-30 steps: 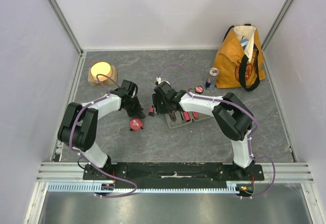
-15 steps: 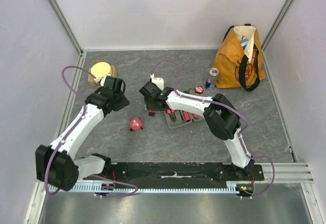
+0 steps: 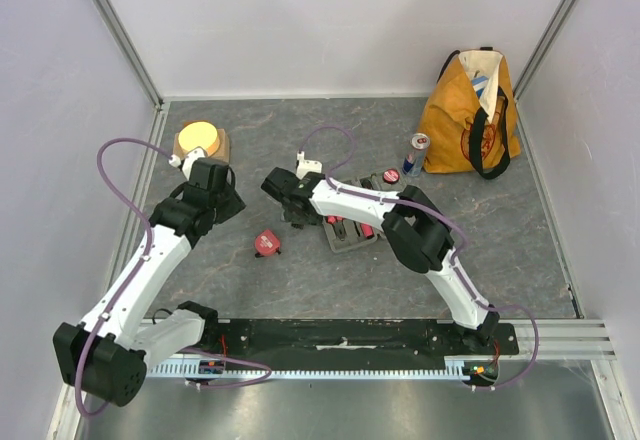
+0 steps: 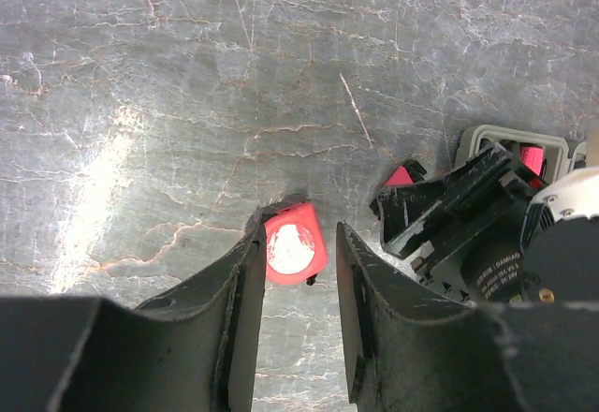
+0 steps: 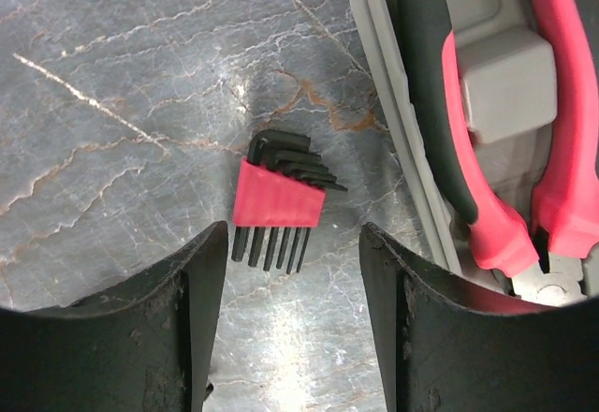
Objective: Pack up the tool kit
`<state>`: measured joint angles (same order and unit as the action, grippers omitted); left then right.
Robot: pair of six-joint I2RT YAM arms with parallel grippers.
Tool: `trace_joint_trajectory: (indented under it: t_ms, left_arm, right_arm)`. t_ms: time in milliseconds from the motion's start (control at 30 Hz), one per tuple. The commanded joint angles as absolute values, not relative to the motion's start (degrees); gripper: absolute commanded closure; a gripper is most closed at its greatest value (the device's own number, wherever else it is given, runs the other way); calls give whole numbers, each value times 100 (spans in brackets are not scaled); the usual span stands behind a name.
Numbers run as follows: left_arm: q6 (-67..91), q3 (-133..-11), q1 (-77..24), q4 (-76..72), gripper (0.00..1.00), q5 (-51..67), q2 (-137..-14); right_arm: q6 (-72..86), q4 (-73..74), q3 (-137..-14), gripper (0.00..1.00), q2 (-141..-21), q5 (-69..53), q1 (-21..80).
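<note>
The tool kit's grey case (image 3: 352, 232) lies open mid-table, with red-and-black pliers (image 5: 487, 150) seated in it. A round red tape measure (image 3: 265, 244) lies loose on the table to the case's left. In the left wrist view the tape measure (image 4: 293, 251) shows below and between my fingertips. My left gripper (image 3: 226, 203) (image 4: 299, 234) hangs open above it, holding nothing. A red holder of black hex keys (image 5: 278, 201) lies on the table just left of the case's rim. My right gripper (image 3: 279, 188) (image 5: 292, 239) is open over the keys, empty.
An orange tote bag (image 3: 470, 110) stands at the back right with a drink can (image 3: 417, 154) and a small red round item (image 3: 390, 175) beside it. A wooden block with a yellow disc (image 3: 200, 143) sits at the back left. White walls close in the table.
My left arm drew back to the left, away from the tape measure, and its jaws opened. My right gripper stayed above the hex keys and opened wider.
</note>
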<state>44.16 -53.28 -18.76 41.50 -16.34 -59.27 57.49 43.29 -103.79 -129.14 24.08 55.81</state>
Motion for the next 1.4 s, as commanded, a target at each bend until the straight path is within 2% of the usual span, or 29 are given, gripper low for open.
trace_joint_trajectory:
  t_ms: [0,233,400,467,633,767,833,1200,1367]
  left_arm:
    - [4237,-5177,-1890,3973,58,-1828,-5661]
    - [4201,-5107,-1890,3946,57,-1793,-5511]
    - [4149,-5045,-1881,3920,57,-1802,-5414]
    - [4148,-5019,-1890,3911,56,-1811,-5379]
    - [4140,-4975,-1881,3894,56,-1793,-5344]
    - [4122,-4966,-1890,3885,56,-1758,-5344]
    - [4087,-4957,-1890,3841,56,-1679,-5361]
    - [3946,-4939,-1881,3665,56,-871,-5563]
    - [3990,-4992,-1881,3577,56,-624,-5704]
  right_arm:
    - [6292,4886,-10845,35,-13315,2531,5581]
    - [6416,5211,-11205,37,-13719,2540,5581]
    - [6442,5388,-11364,43,-13913,2593,5581]
    - [6425,5449,-11434,49,-13974,2628,5581]
    - [6319,5493,-11522,55,-14062,2689,5581]
    - [6127,5467,-11549,73,-14045,2698,5572]
    - [5899,5345,-11540,76,-13949,2716,5572]
    - [4694,3824,-10363,77,-12341,2584,5414]
    - [4298,3323,-9748,74,-11664,2198,5291]
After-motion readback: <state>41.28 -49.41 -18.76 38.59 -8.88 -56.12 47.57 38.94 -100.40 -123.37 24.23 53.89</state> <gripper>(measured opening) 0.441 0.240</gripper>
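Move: Just beneath the right hand's open fingers lies the hex key set, about 1 cm ahead, 1 cm to the left and 2 cm below. The red tape measure sits roughly 8 cm left and 6 cm back; the pliers in the open case are some 8 cm right and 2 cm ahead, and the case's middle is about 15 cm right and 2 cm ahead. From the left hand the set lies about 12 cm right, 2 cm ahead and 17 cm below. Easing forward about 1.5 cm and barely 1 cm down over the hex key set, the right hand closes its fingers from two-thirds open to a bit over a third, where they meet resistance around the set. It then lifts some 3.5 cm, drifting about 1 cm right and turning slightly counter-clockwise, while the fingers narrow further and end up empty. ##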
